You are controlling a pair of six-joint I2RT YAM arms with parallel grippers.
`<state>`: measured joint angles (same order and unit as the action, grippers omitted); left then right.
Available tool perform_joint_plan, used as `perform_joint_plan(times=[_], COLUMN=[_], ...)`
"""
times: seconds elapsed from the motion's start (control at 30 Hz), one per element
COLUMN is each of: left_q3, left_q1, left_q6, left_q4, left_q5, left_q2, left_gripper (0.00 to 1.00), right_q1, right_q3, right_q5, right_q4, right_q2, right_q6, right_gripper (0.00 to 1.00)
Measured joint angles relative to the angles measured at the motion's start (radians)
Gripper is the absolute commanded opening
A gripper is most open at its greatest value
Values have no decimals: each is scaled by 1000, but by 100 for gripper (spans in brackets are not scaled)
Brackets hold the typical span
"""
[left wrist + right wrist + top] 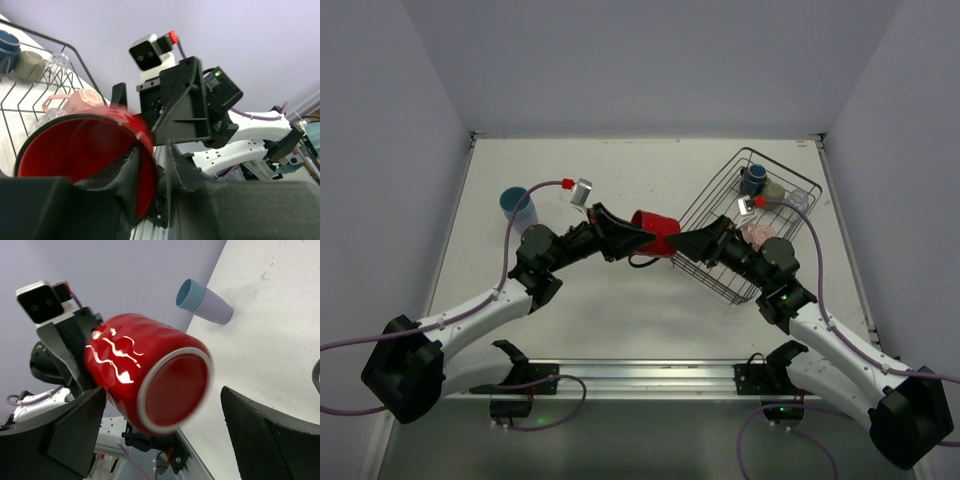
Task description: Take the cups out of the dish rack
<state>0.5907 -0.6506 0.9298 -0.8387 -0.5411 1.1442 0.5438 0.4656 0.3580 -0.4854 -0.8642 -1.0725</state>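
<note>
A red cup [655,232] hangs on its side in the air between the two arms, left of the dish rack [705,195]. My left gripper [638,237] is shut on its rim, one finger inside the cup [75,145] and one outside. My right gripper [678,245] stands open at the cup's base [150,375], both fingers clear of it. In the black wire rack sit a dark blue cup [753,180], an olive-grey one [775,190] and a pale pink mug [757,233]. A light blue cup [517,205] stands on the table at the left.
A clear glass [800,198] also sits in the rack's far right corner. The rack stands at an angle at the right of the white table, close to the right wall. An aluminium rail [640,375] with both arm bases runs along the near edge.
</note>
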Motion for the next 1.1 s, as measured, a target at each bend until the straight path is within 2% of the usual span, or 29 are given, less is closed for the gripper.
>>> perform_joint_plan(times=[0.3,0.6,0.77,0.9,1.1], left_q3=[3,72,195,386,628], left_q1=[4,0,-2,-5,0], left_q6=[-50,-192,-331,-461,-605], left_q4=[60,315,542,779,1071], left_q5=[26,99,234,424,704], left_q2=[-126,-214,-239,-162,145], left_gripper=[0,0,0,0,0], right_q1=[1,-18,-89,-103,-102], right_q3=[64,71,69,69,70], right_q5=[52,57,71,60,-46], right_q4=[-31,-37,-15,71,272], right_q2=[-33,-47,-39,-5,97], right_q6=[25,48,73,130,263], right_gripper=[99,99,99,99,99])
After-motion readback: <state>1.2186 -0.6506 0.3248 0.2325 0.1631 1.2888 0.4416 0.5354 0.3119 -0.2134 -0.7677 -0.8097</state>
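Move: The red mug hangs between the two hands, its mouth facing the left hand, whose part-open fingers straddle the rim; its middle is about 3 cm to the right and 2 cm ahead, 1 cm above. The cup stack stands some 20 cm ahead of the left hand, 35 cm left and 22 cm below; the dish rack lies 17 cm ahead, 28 cm right and 25 cm below. From the wide-open right hand the mug is about 4 cm left, 2 cm ahead and 2 cm up. The left hand shuts its fingers at once on the mug's rim, one inside and one outside, draws the mug left and up a few centimetres off the right hand, then sweeps it some 13 cm forward and 7 cm left overall towards the cup stack, turning about 40 degrees counter-clockwise while its left side rolls up as much, and dipping below its starting height at the end. The right hand stays wide open, rises about 3 cm, then eases back down and some 5 cm to the right towards the rack, ending slightly forward, while its wrist turns a little clockwise. ##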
